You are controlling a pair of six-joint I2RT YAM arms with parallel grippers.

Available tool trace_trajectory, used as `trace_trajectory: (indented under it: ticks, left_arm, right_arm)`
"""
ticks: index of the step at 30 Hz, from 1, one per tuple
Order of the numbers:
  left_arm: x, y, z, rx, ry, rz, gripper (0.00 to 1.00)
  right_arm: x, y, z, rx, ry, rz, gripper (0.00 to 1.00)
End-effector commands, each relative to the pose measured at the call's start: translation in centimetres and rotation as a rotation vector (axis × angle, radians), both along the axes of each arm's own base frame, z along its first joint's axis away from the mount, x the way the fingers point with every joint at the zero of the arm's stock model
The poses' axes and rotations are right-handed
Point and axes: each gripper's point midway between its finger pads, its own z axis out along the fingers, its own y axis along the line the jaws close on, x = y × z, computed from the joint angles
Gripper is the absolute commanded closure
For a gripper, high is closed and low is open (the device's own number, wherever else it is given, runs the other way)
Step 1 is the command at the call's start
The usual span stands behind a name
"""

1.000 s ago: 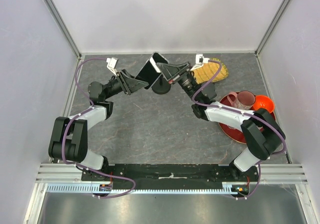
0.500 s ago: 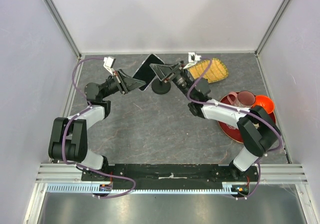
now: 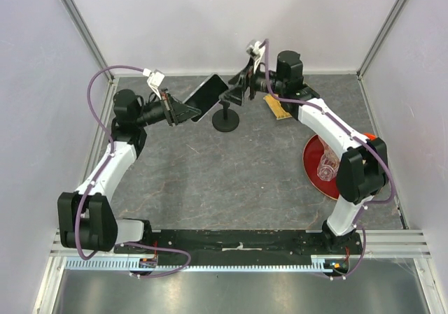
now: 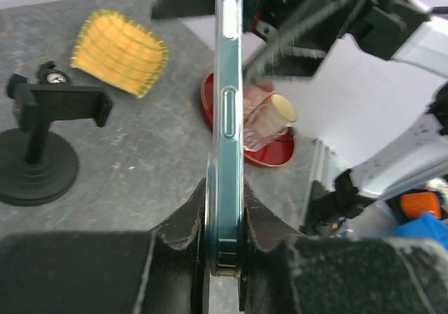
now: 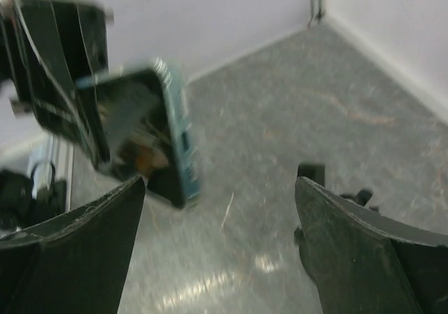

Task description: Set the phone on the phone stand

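My left gripper (image 3: 183,108) is shut on the phone (image 3: 208,96), a thin dark slab held above the table left of the phone stand (image 3: 225,118). In the left wrist view the phone (image 4: 228,118) stands edge-on between my fingers (image 4: 183,223), and the stand (image 4: 35,160) shows at the left with its clip cradle empty. My right gripper (image 3: 238,90) is open and empty, raised just above and behind the stand. In the right wrist view the phone (image 5: 150,129) hangs at the upper left between the wide-open jaws.
A yellow woven cloth (image 3: 278,105) lies behind the right arm. A round red plate (image 3: 311,161) with a clear glass cup (image 3: 329,167) sits at the right. White walls close the back and sides.
My right arm has lifted and swung back, away from the phone, its gripper now open. My left arm has risen and drawn slightly left, keeping the phone.
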Motion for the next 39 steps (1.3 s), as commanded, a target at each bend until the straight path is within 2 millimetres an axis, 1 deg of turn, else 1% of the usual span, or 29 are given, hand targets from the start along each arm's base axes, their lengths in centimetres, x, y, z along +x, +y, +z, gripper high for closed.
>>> trace_trajectory:
  ticks: [1, 2, 3, 4, 5, 6, 7, 9, 10, 12, 13, 14, 15, 16, 17, 18, 19, 22, 23, 24, 25, 27, 28, 31, 33, 36, 37, 39]
  left_arm:
    - [0.1, -0.2, -2.3, 0.25, -0.035, 0.027, 0.98]
    - [0.1, -0.5, -2.6, 0.278, -0.036, 0.02, 0.98]
    - [0.0, -1.2, -2.5, 0.311, -0.054, 0.022, 0.98]
    - [-0.2, -1.4, -2.9, 0.348, -0.077, 0.006, 0.98]
    - [-0.8, -1.7, -3.6, 0.372, -0.05, -0.015, 0.98]
    - [-1.2, -2.4, -3.6, 0.387, -0.057, -0.041, 0.98]
    - [-1.2, -2.6, -3.8, 0.412, -0.085, -0.053, 0.98]
    - [-1.7, -3.0, -4.2, 0.443, -0.084, -0.068, 0.98]
    - [-1.8, -3.1, -4.3, 0.453, -0.1, -0.078, 0.98]
    - [-2.3, -3.6, -4.6, 0.473, -0.098, -0.101, 0.98]
    - [-2.4, -3.7, -4.9, 0.488, -0.108, -0.112, 0.98]
    - [-2.6, -3.9, -4.8, 0.498, -0.116, -0.122, 0.98]
    - [-3.2, -4.4, -5.4, 0.519, -0.101, -0.144, 0.98]
    - [-3.3, -4.6, -5.9, 0.539, -0.115, -0.163, 0.98]
    - [-3.5, -4.9, -6.0, 0.549, -0.12, -0.175, 0.98]
    - [-3.9, -5.3, -6.4, 0.565, -0.116, -0.192, 0.98]
    - [-3.9, -5.3, -6.5, 0.576, -0.125, -0.197, 0.98]
    - [-4.3, -5.6, -6.5, 0.595, -0.151, -0.205, 0.98]
    - [-4.5, -5.6, -6.3, 0.592, -0.166, -0.207, 0.98]
    - [-4.7, -5.7, -6.2, 0.589, -0.171, -0.214, 0.98]
    - [-4.6, -5.7, -6.2, 0.591, -0.175, -0.211, 0.98]
    - [-4.7, -5.7, -6.2, 0.593, -0.183, -0.212, 0.98]
    - [-4.7, -5.7, -6.1, 0.593, -0.186, -0.214, 0.98]
    - [-5.0, -5.8, -5.9, 0.591, -0.202, -0.224, 0.98]
    - [-5.2, -5.8, -6.0, 0.597, -0.207, -0.229, 0.98]
    - [-5.3, -5.8, -5.9, 0.6, -0.21, -0.23, 0.98]
    - [-5.4, -5.8, -5.8, 0.598, -0.213, -0.233, 0.98]
    - [-5.6, -5.9, -5.5, 0.588, -0.219, -0.238, 0.98]
  right_arm:
    - [-4.2, -1.4, -3.1, -0.206, -0.089, 0.151, 0.05]
    - [-4.2, -1.7, -3.4, -0.218, -0.095, 0.141, 0.05]
    - [-4.4, -2.1, -2.7, -0.224, -0.118, 0.122, 0.05]
    - [-4.5, -2.4, -2.8, -0.232, -0.124, 0.114, 0.05]
    - [-4.6, -2.8, -3.0, -0.245, -0.138, 0.106, 0.05]
    - [-5.0, -3.3, -2.2, -0.249, -0.161, 0.096, 0.05]
    - [-5.3, -3.8, -2.7, -0.274, -0.145, 0.093, 0.05]
    - [-5.4, -4.7, -2.6, -0.322, -0.185, 0.089, 0.06]
    - [-5.6, -5.3, -3.6, -0.365, -0.152, 0.076, 0.06]
    - [-5.9, -5.8, -3.8, -0.398, -0.184, 0.086, 0.06]
    - [-6.4, -5.9, -4.4, -0.414, -0.164, 0.102, 0.06]
    - [-6.9, -5.7, -4.6, -0.405, -0.162, 0.138, 0.05]
    - [-7.3, -5.5, -4.6, -0.403, -0.183, 0.176, 0.06]
    - [-8.2, -5.5, -5.1, -0.407, -0.154, 0.22, 0.05]
    - [-8.7, -4.9, -4.8, -0.387, -0.152, 0.279, 0.06]
    - [-9.0, -4.8, -5.1, -0.399, -0.171, 0.309, 0.06]
    - [-9.6, -4.8, -5.6, -0.414, -0.137, 0.329, 0.06]
    - [-9.8, -3.7, -6.9, -0.477, -0.124, 0.339, 0.1]
    - [-10.0, -3.0, -7.4, -0.492, -0.122, 0.355, 0.11]
    - [-9.9, -2.8, -7.6, -0.509, -0.122, 0.354, 0.11]
    - [-10.2, -2.7, -7.9, -0.516, -0.116, 0.372, 0.14]
    - [-10.5, -2.1, -8.1, -0.518, -0.11, 0.406, 0.16]
    - [-11.0, -2.1, -8.5, -0.525, -0.095, 0.426, 0.19]
    - [-11.5, -1.2, -8.6, -0.519, -0.102, 0.478, 0.22]
    - [-11.6, -0.6, -8.8, -0.524, -0.103, 0.495, 0.24]
    - [-11.7, -0.1, -9.4, -0.537, -0.089, 0.517, 0.31]
    - [-11.8, -0.1, -9.7, -0.544, -0.077, 0.525, 0.36]
    - [-11.7, 0.3, -9.8, -0.548, -0.079, 0.537, 0.41]
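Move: The phone stays pinched near one end in the left fingers, its middle about 4 cm ahead, 5 cm right and 1 cm above that hand. From the right hand, that middle is some 7 cm left, 5 cm back and 3 cm below. The phone stand is roughly 4 cm ahead, 4 cm left and 20 cm below the right hand; the yellow cloth is about 12 cm ahead, 24 cm right and 26 cm below. Down and back, both hands sink about 10 cm. The left also goes right, keeping its grip on the phone and tipping its fingers downward some 35 degrees. The right, wide open, comes back about 11 cm, swinging right and then left again around the phone while its fingers tilt down and turn counter-clockwise; they straddle the phone and start narrowing, not yet pinching. ##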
